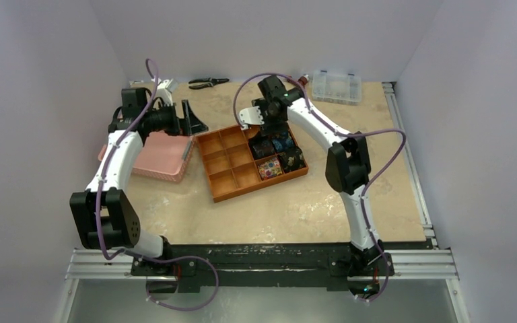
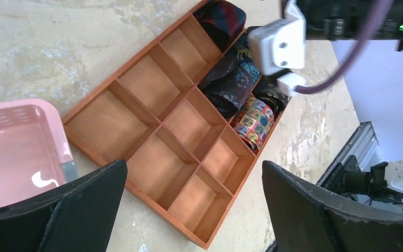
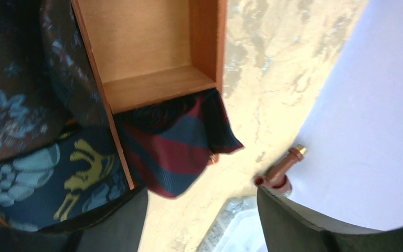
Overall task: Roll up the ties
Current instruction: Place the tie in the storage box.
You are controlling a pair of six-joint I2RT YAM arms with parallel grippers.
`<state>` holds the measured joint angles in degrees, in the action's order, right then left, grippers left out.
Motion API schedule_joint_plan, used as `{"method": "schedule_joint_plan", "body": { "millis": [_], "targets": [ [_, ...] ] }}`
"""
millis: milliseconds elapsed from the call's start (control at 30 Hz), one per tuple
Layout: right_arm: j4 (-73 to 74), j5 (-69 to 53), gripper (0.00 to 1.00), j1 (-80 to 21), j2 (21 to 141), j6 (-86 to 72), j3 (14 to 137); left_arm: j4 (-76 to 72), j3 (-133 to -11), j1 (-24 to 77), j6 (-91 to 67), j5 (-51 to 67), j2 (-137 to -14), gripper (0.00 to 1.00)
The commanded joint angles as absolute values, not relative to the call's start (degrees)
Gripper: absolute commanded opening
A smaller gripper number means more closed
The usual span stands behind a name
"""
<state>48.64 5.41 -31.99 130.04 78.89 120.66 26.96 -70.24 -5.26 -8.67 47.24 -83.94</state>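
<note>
An orange wooden divider tray (image 1: 232,176) lies mid-table. Its right-hand column holds rolled ties: a navy tie with red stripes (image 3: 173,142) in the far corner compartment, its end hanging over the tray rim, then a blue patterned one (image 3: 47,178), a dark one (image 2: 231,84) and a multicoloured one (image 2: 254,118). My right gripper (image 3: 202,220) hovers open just past the striped tie, nothing between its fingers. My left gripper (image 2: 194,210) hangs wide open and empty above the tray's left side, near the pink basket.
A pink basket (image 1: 158,156) sits left of the tray. At the back wall lie pliers (image 1: 209,83) and a clear plastic box (image 1: 336,86). A small brown tube-like object (image 3: 280,170) shows beside that box. An aluminium rail (image 1: 410,168) borders the table's right side.
</note>
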Motion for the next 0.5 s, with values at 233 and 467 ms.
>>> {"method": "schedule_joint_plan", "body": {
  "millis": [233,467],
  "targets": [
    [41.41,2.68,0.87,-32.03,112.77,72.22,114.46,30.01,-78.18,-5.62,2.92,37.97,-83.73,1.0],
    [36.56,2.48,0.98,-27.96,108.89,55.04,116.41,33.93,-73.63,0.66,16.89,29.65,-78.16,1.0]
  ]
}}
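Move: The rolled red-and-blue tie already lies in the storage box's far right compartment, about 5 cm below the right hand and practically straight under it. From that hand, the blue floral tie is roughly 7 cm nearer the base and 3 cm right, the dark tie 9 cm nearer and 4 cm left, and an empty compartment 8 cm left, 2 cm back. From the left hand the rolled tie lies some 14 cm ahead, 27 cm right and 15 cm lower. The rolled tie is left in its compartment as the right hand climbs quickly away from it, about 14 cm up with only a slight draw back, its part-open fingers spreading to full width and swinging outward and left by some 25 degrees. The left hand, empty and wide open, drifts a few centimetres left and forward beside the pink basket, tilting as it goes. ##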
